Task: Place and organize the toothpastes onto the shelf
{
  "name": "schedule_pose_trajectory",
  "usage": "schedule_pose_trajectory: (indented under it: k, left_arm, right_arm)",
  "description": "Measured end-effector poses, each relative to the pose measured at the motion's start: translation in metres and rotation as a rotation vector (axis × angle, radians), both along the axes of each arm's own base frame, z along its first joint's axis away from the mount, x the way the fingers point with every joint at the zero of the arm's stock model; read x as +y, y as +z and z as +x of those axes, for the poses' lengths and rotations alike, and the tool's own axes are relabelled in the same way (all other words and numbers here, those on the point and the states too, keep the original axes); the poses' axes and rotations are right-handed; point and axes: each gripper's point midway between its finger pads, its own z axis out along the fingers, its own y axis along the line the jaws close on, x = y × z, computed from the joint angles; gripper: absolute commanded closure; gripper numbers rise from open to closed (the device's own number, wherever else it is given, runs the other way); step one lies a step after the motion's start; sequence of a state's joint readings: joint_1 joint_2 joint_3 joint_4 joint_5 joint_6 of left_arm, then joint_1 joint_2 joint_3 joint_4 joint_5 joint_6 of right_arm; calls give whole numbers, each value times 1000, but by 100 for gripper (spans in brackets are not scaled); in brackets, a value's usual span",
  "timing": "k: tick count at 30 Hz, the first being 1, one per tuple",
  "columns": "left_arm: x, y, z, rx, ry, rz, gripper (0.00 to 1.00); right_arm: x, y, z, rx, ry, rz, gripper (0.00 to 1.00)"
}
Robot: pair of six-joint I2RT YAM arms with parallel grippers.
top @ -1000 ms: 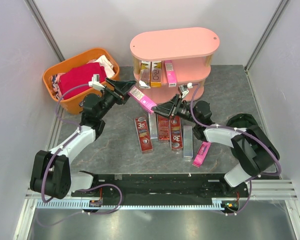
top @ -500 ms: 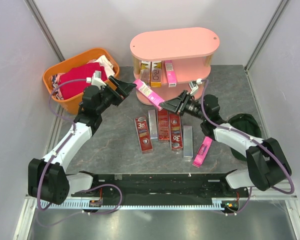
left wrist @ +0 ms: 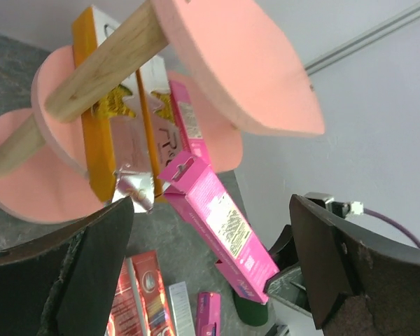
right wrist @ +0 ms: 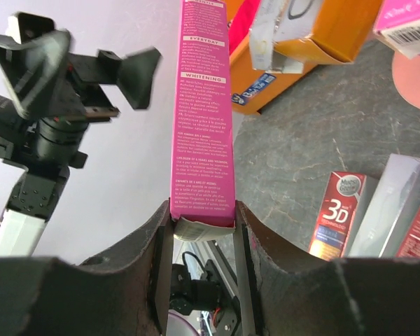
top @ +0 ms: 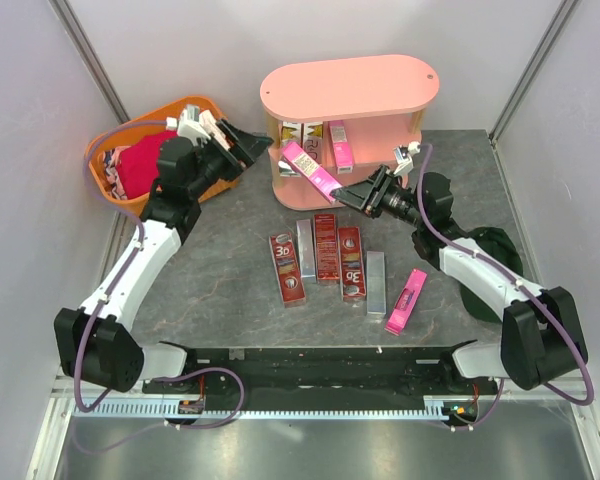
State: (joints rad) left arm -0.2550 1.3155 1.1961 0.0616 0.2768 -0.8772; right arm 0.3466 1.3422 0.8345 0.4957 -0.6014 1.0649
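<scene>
My right gripper [top: 346,193] is shut on the bottom end of a bright pink toothpaste carton [top: 309,170], which slants up-left in front of the pink shelf [top: 350,88]. In the right wrist view the carton [right wrist: 203,105] runs straight up from between the fingers [right wrist: 203,217]. My left gripper [top: 252,150] is open and holds nothing, just left of the shelf; its wrist view shows the carton [left wrist: 220,224] beyond the fingers. Three toothpastes [top: 312,148] stand on the middle tier. Several red, silver and pink cartons [top: 327,258] lie on the table.
An orange basket [top: 165,107] with a red cloth [top: 130,165] sits at the back left, under my left arm. A dark green round pad [top: 490,250] lies beside my right arm. Light walls close in the table on three sides.
My right gripper has carried the pink carton back and up toward the shelf. My left gripper has drawn away from the carton toward the basket and opened wider.
</scene>
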Motion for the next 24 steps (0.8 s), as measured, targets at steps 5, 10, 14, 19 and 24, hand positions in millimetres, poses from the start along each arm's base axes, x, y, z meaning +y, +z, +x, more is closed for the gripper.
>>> schedule_pose_trajectory:
  k: [5, 10, 14, 19, 24]
  left_arm:
    - [-1, -57, -8, 128, -17, 37, 1]
    - [0, -64, -11, 141, -24, 57, 1]
    - [1, -65, -16, 138, -25, 63, 1]
    - [1, -67, -17, 140, -27, 67, 1]
    - [1, -68, -17, 141, -28, 70, 1]
  right_arm:
    - [-1, -6, 5, 23, -3, -20, 91]
    - [1, 2, 12, 16, -2, -18, 91]
    - [1, 10, 19, 1, -4, -13, 91]
    - [-5, 17, 38, -10, -40, -15, 91]
    - [-25, 22, 63, -19, -130, -24, 92]
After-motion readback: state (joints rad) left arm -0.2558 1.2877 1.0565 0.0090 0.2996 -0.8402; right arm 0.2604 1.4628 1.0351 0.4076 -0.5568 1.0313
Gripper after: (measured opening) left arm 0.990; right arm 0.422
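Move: The right hand holds a pink toothpaste by its near end. The free slot on the middle shelf lies about 14 cm ahead of this hand, 6 cm right and 5 cm lower. The shelved pink box is straight ahead at roughly 14 cm, with the yellow box 6 cm left of it, both about 5 cm below the hand. From the left hand, the slot is some 7 cm ahead, 23 cm right and 12 cm below. The right hand carries its pinched pink toothpaste about 6 cm forward towards the shelf slot; the open left sinks 7 cm. ##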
